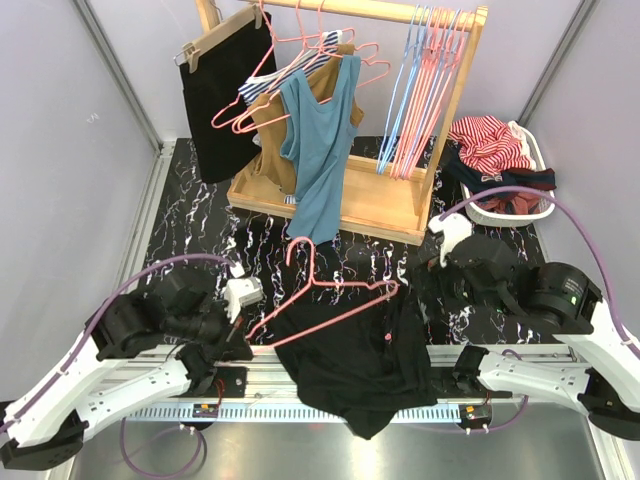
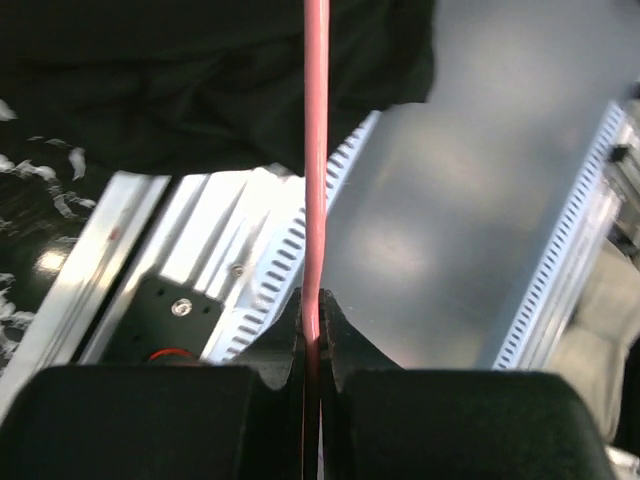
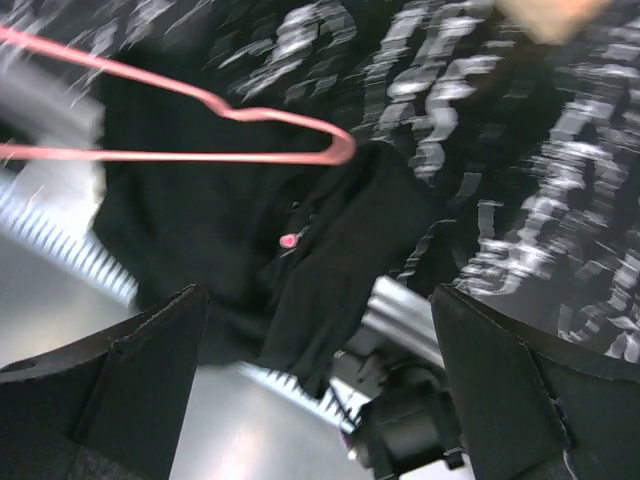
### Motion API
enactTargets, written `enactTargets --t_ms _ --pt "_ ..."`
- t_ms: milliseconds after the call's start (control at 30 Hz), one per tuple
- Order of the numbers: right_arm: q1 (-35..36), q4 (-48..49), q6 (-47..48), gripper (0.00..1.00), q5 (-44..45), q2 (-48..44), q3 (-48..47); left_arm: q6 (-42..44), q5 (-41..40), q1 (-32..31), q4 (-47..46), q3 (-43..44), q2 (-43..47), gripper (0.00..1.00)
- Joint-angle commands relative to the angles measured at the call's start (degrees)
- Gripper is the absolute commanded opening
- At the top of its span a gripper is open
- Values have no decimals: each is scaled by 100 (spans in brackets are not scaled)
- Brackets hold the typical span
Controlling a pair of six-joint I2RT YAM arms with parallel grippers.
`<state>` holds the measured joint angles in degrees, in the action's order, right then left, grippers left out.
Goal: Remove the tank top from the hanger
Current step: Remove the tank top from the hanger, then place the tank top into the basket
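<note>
The pink wire hanger (image 1: 330, 290) lies slanted over the table's near edge, hook toward the rack. My left gripper (image 1: 243, 342) is shut on the hanger's left end; in the left wrist view the pink wire (image 2: 316, 150) runs straight up from between the pinched jaws (image 2: 314, 310). The black tank top (image 1: 360, 360) is bunched under the hanger's right end and droops over the front rail. I cannot tell whether a strap loops that end. My right gripper (image 1: 425, 275) hovers open just right of the cloth (image 3: 250, 250), with nothing between its fingers (image 3: 150, 370).
At the back stands a wooden rack (image 1: 340, 200) with a teal tank top (image 1: 320, 150), a black garment (image 1: 225, 90), a tan one and several bare hangers (image 1: 425, 90). A white basket of clothes (image 1: 500, 165) sits back right. A metal rail (image 1: 300, 395) lines the near edge.
</note>
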<state>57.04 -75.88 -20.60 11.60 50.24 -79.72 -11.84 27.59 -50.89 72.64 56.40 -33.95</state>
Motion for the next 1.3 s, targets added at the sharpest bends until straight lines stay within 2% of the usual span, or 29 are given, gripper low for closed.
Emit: enactTargets --t_ms 0,100,133,167,200,267,300,400,467,600,633,733,833,967,1000,1033,1067,1100,1167,1200,1267 --pt "9 -226 -1110 100 2371 -22 -105 -319 -1009 -8 -40 485 -216 0" --pt "1 458 -1113 100 2007 -277 498 -293 -362 -8 -180 460 -383 0" --pt "9 695 -1191 100 1891 -269 649 -345 -586 -8 -119 555 -419 0" --pt "9 784 -1253 100 1786 -165 816 -424 -867 -8 -32 643 -445 0" --pt "1 898 -1280 100 1367 -94 1123 -494 -1601 -8 74 888 -445 0" --pt "1 1214 -1393 100 943 99 1397 -827 -2448 -8 285 1144 -393 0" --pt "9 1407 -1420 100 349 126 1764 -925 -3130 -8 320 1336 -323 0" --pt "27 2286 -1665 100 -593 170 2510 -1241 -4021 -8 207 1444 -43 0" --pt "149 3015 -1876 100 -956 240 2925 -1434 -4235 -8 -214 1322 195 0" --pt "974 4070 -2893 100 -783 889 3857 -1567 -4552 -8 -821 848 740 0" --pt "1376 4368 -3036 100 -677 1335 3911 -1585 -4570 -8 -961 785 785 0" --pt "1967 4643 -3520 100 -246 2380 3781 -1567 -4491 -8 -1147 583 873 0" --pt "2127 4556 -3758 100 18 3418 3473 -1559 -4421 -8 -1243 433 960 0" --pt "2163 4660 -3987 100 -78 4125 3472 -1602 -4438 -8 -1331 319 1171 0" --pt "2163 4722 -3978 96 -139 4178 3603 -1620 -4447 -8 -1349 267 1268 0" --pt "2163 4879 -3961 76 -210 4178 3682 -1638 -4438 -8 -1393 240 1321 0" --pt "2163 4994 -3952 51 -332 4126 3883 -1673 -4429 -8 -1410 205 1365 0" --pt "2154 5082 -4056 1 -316 3908 3972 -1690 -4377 -8 -1445 135 1417 0" --pt "2163 5057 -4058 0 -246 3565 4113 -1699 -4342 -8 -1455 99 1444 0" --pt "2154 4726 -4040 0 -132 3354 4123 -1708 -4307 -8 -1446 108 1436 0" --pt "2119 4189 -4092 0 497 2590 3939 -1699 -4315 -8 -1454 134 1427 0"
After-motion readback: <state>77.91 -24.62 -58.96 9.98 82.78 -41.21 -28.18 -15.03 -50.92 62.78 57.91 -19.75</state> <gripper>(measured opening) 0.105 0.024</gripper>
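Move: The black tank top lies spread on the table about 27 cm below the open right hand, some 15 cm to its left and 7 cm back. The pink hanger's middle is about 20 cm left, 4 cm back and 5 cm below that hand. The rack base stands some 38 cm beyond the tank top and 6 cm to its left. From the left hand, already gripping the hanger, the tank top is roughly 21 cm right, 4 cm ahead and 20 cm below. The right fingers close on the tank top near its middle and pinch the cloth, after a short reach forward and then a sweep down some 27 cm, left and back, tipping about 25 degrees further down. Meanwhile the left hand, still gripping the hanger, carries it forward about 10 cm, left and up, away from the shirt, turning some 45 degrees counter-clockwise. ##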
